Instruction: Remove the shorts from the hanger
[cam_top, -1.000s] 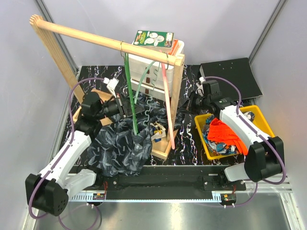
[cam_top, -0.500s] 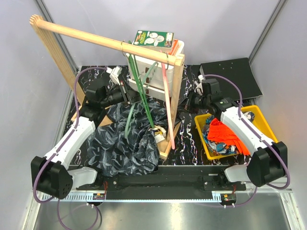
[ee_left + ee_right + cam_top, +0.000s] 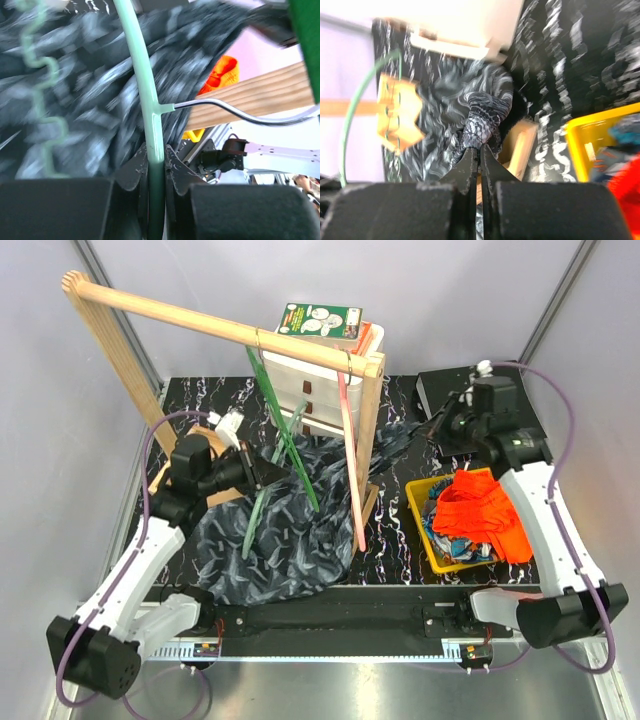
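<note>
The dark navy-grey patterned shorts (image 3: 285,535) lie spread over the table's left middle, with one end stretched up to the right. My right gripper (image 3: 437,430) is shut on that end (image 3: 482,117) and holds it raised beside the rack post. My left gripper (image 3: 262,472) is shut on a pale green hanger (image 3: 262,508), whose bar (image 3: 150,100) runs across the shorts (image 3: 85,85). The bright orange shorts (image 3: 485,515) and the blue, orange and white patterned shorts (image 3: 452,548) lie in the yellow bin (image 3: 415,502).
A wooden rack rail (image 3: 210,320) spans the back, carrying a dark green hanger (image 3: 285,440) and a pink hanger (image 3: 350,460). White drawers (image 3: 310,380) with a box on top stand behind. A black pad (image 3: 520,405) lies at the back right.
My right gripper has moved right and back, pulling the dark shorts' end past the rack post. My left gripper has dropped back toward me with the pale green hanger.
</note>
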Available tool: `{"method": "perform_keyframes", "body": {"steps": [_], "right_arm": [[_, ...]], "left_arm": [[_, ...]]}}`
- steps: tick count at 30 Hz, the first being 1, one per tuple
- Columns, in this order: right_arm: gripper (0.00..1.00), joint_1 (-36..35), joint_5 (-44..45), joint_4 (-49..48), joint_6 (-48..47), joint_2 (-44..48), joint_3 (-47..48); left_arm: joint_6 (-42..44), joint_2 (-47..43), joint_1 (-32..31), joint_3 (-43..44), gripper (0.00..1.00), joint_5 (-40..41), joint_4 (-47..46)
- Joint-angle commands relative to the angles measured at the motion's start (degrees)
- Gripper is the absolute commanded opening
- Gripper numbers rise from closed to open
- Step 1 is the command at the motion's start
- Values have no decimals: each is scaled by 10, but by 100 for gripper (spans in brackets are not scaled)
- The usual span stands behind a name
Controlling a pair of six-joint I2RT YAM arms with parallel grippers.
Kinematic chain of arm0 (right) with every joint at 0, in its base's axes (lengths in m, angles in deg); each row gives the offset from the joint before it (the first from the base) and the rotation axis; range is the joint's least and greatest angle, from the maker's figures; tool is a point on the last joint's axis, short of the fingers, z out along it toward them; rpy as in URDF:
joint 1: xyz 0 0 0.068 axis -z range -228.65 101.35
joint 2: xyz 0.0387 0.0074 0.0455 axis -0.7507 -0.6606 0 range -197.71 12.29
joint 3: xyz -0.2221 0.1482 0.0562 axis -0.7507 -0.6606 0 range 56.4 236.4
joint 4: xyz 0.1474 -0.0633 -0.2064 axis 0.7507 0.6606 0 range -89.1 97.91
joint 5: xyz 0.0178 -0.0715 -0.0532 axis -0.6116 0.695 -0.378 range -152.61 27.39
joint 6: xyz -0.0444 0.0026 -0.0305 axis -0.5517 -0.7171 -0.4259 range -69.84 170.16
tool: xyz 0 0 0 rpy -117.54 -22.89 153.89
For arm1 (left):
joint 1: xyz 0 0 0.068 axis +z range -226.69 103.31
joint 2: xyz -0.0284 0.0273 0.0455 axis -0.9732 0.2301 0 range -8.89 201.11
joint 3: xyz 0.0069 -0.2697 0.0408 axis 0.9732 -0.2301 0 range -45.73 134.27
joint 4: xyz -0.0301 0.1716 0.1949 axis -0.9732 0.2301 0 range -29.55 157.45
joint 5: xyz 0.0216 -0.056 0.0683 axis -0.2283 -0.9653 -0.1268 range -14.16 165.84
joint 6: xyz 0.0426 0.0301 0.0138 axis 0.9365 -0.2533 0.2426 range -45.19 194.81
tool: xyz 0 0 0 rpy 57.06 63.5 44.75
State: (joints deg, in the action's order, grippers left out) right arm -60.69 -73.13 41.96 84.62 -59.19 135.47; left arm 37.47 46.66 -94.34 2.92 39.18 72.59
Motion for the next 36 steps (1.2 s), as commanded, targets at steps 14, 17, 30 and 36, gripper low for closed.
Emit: {"method": "perform_keyframes", "body": {"steps": [14, 17, 30, 36], "right_arm": [[0, 34, 210, 139, -58, 10, 424], [0, 34, 226, 140, -64, -9, 505], [0, 34, 402, 34, -256, -63, 758], [0, 31, 489, -51, -386, -77, 769]], "left_arm": [[-7, -122, 2, -58, 0, 79, 66], [-8, -131, 2, -65, 0, 78, 73], [-2, -157, 1, -65, 0, 72, 99], [2, -159, 2, -61, 0, 70, 111]]}}
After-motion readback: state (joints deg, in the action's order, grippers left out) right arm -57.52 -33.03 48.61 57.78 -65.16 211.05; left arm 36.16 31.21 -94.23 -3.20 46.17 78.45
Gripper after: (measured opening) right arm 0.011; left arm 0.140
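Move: My right hand still pinches one end of the dark shorts. Most of the cloth lies about 28 cm to its left, 3 cm back and 22 cm lower; the rack's right post stands 13 cm left and 8 cm back. The yellow bin is some 17 cm right, 5 cm back and 27 cm below. For my left hand, holding the pale green hanger, the shorts lie 5 cm right, 3 cm ahead and 21 cm below, the dark green hanger 5 cm right, 4 cm ahead and slightly above. I sweep my right hand quickly upward, about 40 cm, swinging it right and back too, to haul the shorts off the rack side and high over on the bin's side; my wrist tips the fingers skyward and turns clockwise, grip kept shut. Meanwhile my left hand keeps hold of the pale green hanger and eases it some 4 cm back and left. ##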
